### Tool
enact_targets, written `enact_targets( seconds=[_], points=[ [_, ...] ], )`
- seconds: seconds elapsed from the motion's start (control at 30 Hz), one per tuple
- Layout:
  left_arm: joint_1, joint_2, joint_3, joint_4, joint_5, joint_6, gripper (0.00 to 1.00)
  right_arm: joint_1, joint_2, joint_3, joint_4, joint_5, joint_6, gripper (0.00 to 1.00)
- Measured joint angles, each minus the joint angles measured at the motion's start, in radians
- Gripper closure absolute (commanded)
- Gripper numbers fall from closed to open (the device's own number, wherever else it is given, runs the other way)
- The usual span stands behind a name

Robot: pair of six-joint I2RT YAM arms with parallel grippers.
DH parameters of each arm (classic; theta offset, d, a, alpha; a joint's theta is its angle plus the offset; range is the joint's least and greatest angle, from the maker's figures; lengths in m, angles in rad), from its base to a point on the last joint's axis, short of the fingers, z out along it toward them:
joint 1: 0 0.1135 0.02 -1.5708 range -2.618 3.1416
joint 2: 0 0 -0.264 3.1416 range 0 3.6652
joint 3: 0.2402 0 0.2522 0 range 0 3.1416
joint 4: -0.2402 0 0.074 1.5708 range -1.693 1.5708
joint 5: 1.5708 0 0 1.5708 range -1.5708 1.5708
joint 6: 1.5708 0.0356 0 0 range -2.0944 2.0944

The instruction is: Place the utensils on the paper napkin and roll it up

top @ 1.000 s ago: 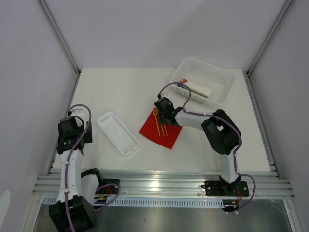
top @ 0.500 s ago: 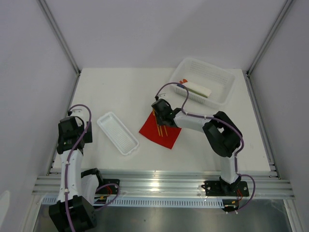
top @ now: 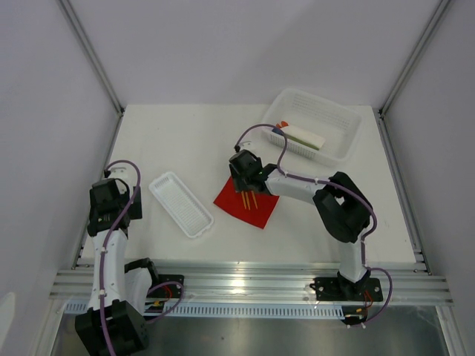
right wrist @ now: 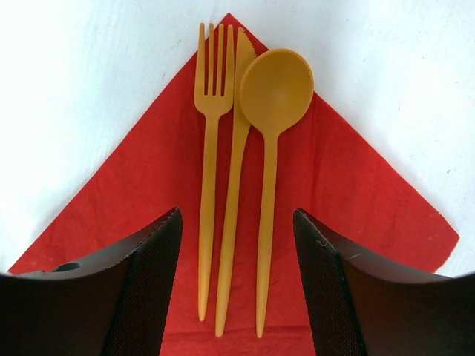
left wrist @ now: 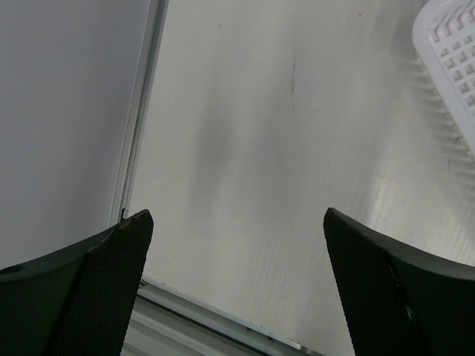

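Three orange utensils, a fork (right wrist: 214, 74), a knife (right wrist: 239, 141) and a spoon (right wrist: 275, 89), lie side by side on the red paper napkin (right wrist: 141, 185), heads toward one corner. From above, the utensils (top: 248, 199) show as thin orange lines on the napkin (top: 256, 209). My right gripper (right wrist: 237, 215) hangs just over them, open, its jaws on either side of the handles without touching them. Seen from the top, the right gripper (top: 243, 178) covers the utensil heads. My left gripper (left wrist: 237, 219) is open and empty over bare table, at the left edge (top: 111, 199).
A narrow white tray (top: 180, 204) lies left of the napkin; its corner (left wrist: 453, 52) shows in the left wrist view. A white mesh basket (top: 338, 141) with white, blue and green items stands at the back right. A metal rail (top: 245, 280) runs along the near edge.
The right gripper's jaws have spread apart and the head has shifted slightly left over the napkin. The utensils stay lying on it. The left arm has not moved.
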Motion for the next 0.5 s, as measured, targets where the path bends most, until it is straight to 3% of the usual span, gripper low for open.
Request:
enact_targets(
  seconds=[0.5],
  points=[
    [0.000,0.000,0.000,0.000,0.004,0.000,0.01,-0.005,0.073,0.013,-0.012,-0.010,0.008,0.57]
  ],
)
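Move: The three utensils lie side by side on the red napkin, their middles about 2 cm ahead of the right hand, 1 cm to its left and 3 cm below; the napkin's middle is about 1 cm back, level sideways. The empty white tray is some 20 cm to the right hand's left and 3 cm back. From the left hand, the utensils lie about 16 cm ahead, 37 cm right and 9 cm lower. The right hand sinks about 3 cm onto the handles, fingers partly closing to pinch fork and spoon inward around the knife. ##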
